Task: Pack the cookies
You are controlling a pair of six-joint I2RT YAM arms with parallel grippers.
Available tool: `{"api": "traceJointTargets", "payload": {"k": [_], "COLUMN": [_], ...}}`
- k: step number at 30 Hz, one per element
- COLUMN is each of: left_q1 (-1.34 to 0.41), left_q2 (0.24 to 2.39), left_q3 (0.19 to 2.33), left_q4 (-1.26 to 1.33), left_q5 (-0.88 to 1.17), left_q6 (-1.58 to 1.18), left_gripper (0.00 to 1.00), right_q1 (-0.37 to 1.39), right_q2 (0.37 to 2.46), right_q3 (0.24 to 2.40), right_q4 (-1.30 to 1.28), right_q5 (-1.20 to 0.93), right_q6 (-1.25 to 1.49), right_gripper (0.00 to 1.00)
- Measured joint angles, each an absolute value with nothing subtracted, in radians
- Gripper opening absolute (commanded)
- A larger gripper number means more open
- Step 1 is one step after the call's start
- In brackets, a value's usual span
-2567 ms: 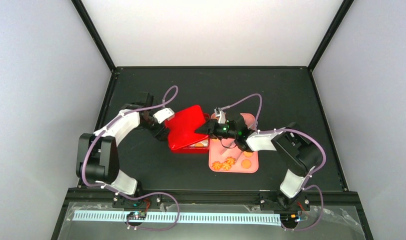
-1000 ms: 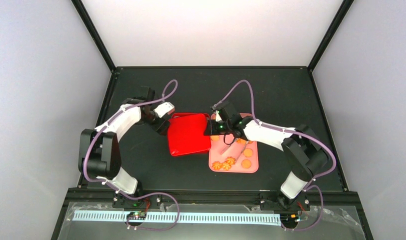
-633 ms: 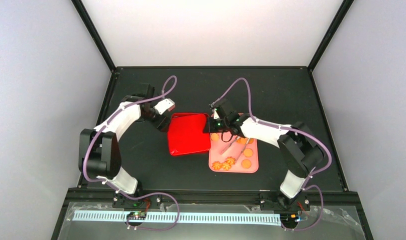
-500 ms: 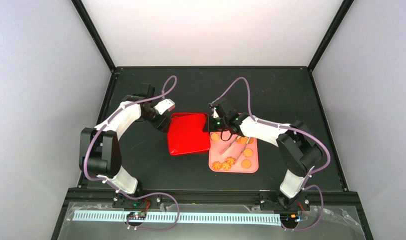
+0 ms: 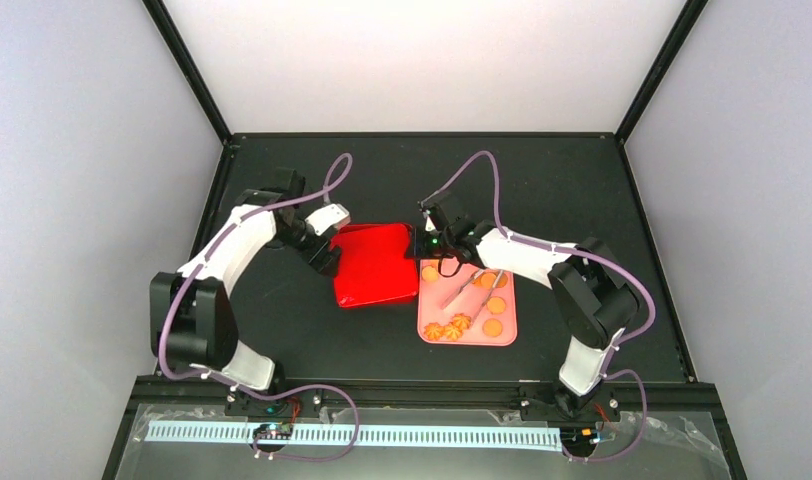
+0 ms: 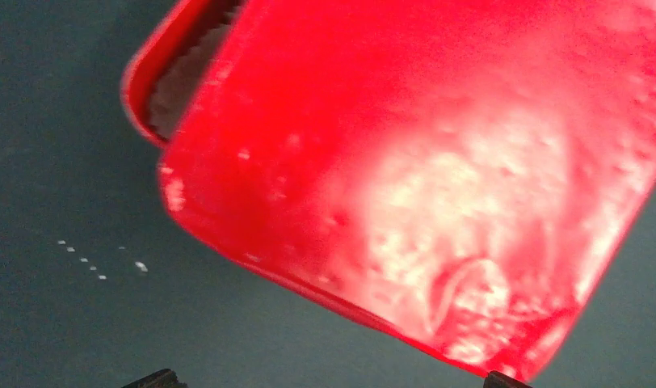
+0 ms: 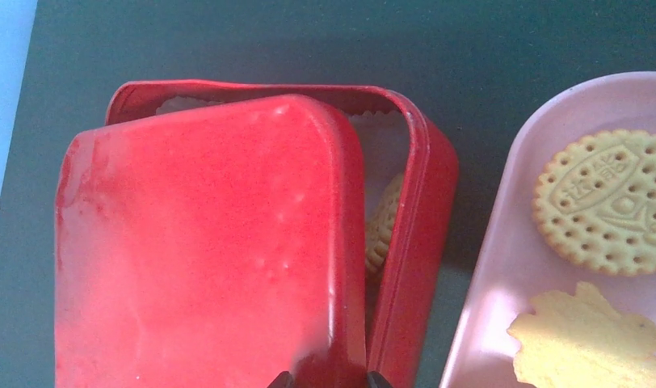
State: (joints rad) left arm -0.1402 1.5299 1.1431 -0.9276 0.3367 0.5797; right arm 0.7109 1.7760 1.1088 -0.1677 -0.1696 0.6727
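Note:
A red tin (image 5: 375, 264) lies left of a pink tray (image 5: 504, 338). Its red lid (image 7: 203, 242) rests askew on the base (image 7: 414, 242), leaving a gap where one cookie (image 7: 384, 222) and white paper show. More cookies (image 5: 452, 327) lie on the tray: a round one (image 7: 603, 202) and a flower-shaped one (image 7: 591, 343) in the right wrist view. My right gripper (image 7: 330, 380) (image 5: 420, 246) is shut on the lid's right rim. My left gripper (image 6: 329, 380) (image 5: 324, 258) stands open at the tin's left edge, only bare table between its fingers.
Metal tongs (image 5: 474, 288) lie across the pink tray among the cookies. The black table (image 5: 542, 190) is bounded by black frame posts and white walls. Purple cables loop above both arms.
The lid, raised earlier, now lies on the tin. My left gripper has opened wider and drawn slightly away from the tin. My right gripper has shifted left and closed on the lid's rim.

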Motion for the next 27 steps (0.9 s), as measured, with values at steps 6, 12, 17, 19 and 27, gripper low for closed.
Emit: {"api": "traceJointTargets", "payload": {"k": [6, 12, 17, 19, 27], "left_q1": [-0.193, -0.287, -0.389, -0.44, -0.528], "left_q2": [1.412, 1.328, 1.298, 1.28, 1.267], "left_q3": [1.027, 0.883, 0.852, 0.826, 0.797], "left_q4": [-0.957, -0.903, -0.807, -0.766, -0.701], "left_q5": [0.372, 0.281, 0.118, 0.049, -0.099], "left_q6": [0.66, 0.687, 0.676, 0.67, 0.633], "left_gripper": [0.99, 0.99, 0.99, 0.99, 0.99], "right_q1": [0.71, 0.71, 0.71, 0.71, 0.71], "right_q2": [1.778, 1.778, 1.778, 1.778, 1.778], "right_q3": [1.118, 1.133, 1.139, 1.139, 1.139], "right_q4": [-0.18, -0.204, -0.214, -0.215, -0.219], "right_q5": [-0.161, -0.148, -0.14, -0.139, -0.129], "right_q6": [0.69, 0.694, 0.694, 0.694, 0.694], "right_gripper": [0.21, 0.21, 0.2, 0.21, 0.21]}}
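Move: The red lid lies skewed on the red box. Its middle is about 9 cm to the left hand's right, level with it and some 3 cm below; its near-left corner is roughly 6 cm back and 2 cm right. The box's middle is 1 cm ahead and 10 cm right of that hand, the pink tray about 28 cm right and 4 cm back. From the right hand, at the lid's right rim, the lid's middle is 8 cm left and 2 cm back. Draw the wide-open left gripper back about 7 cm and a little right along the lid's left side, sinking some 3 cm to the near-left corner. Then ease it 2 cm forward again, rolling its left side up about 20 degrees, tipping the fingertips forward and yawing clockwise, to push the corner square. Keep the right fingers at the lid's right rim, nearly still. ##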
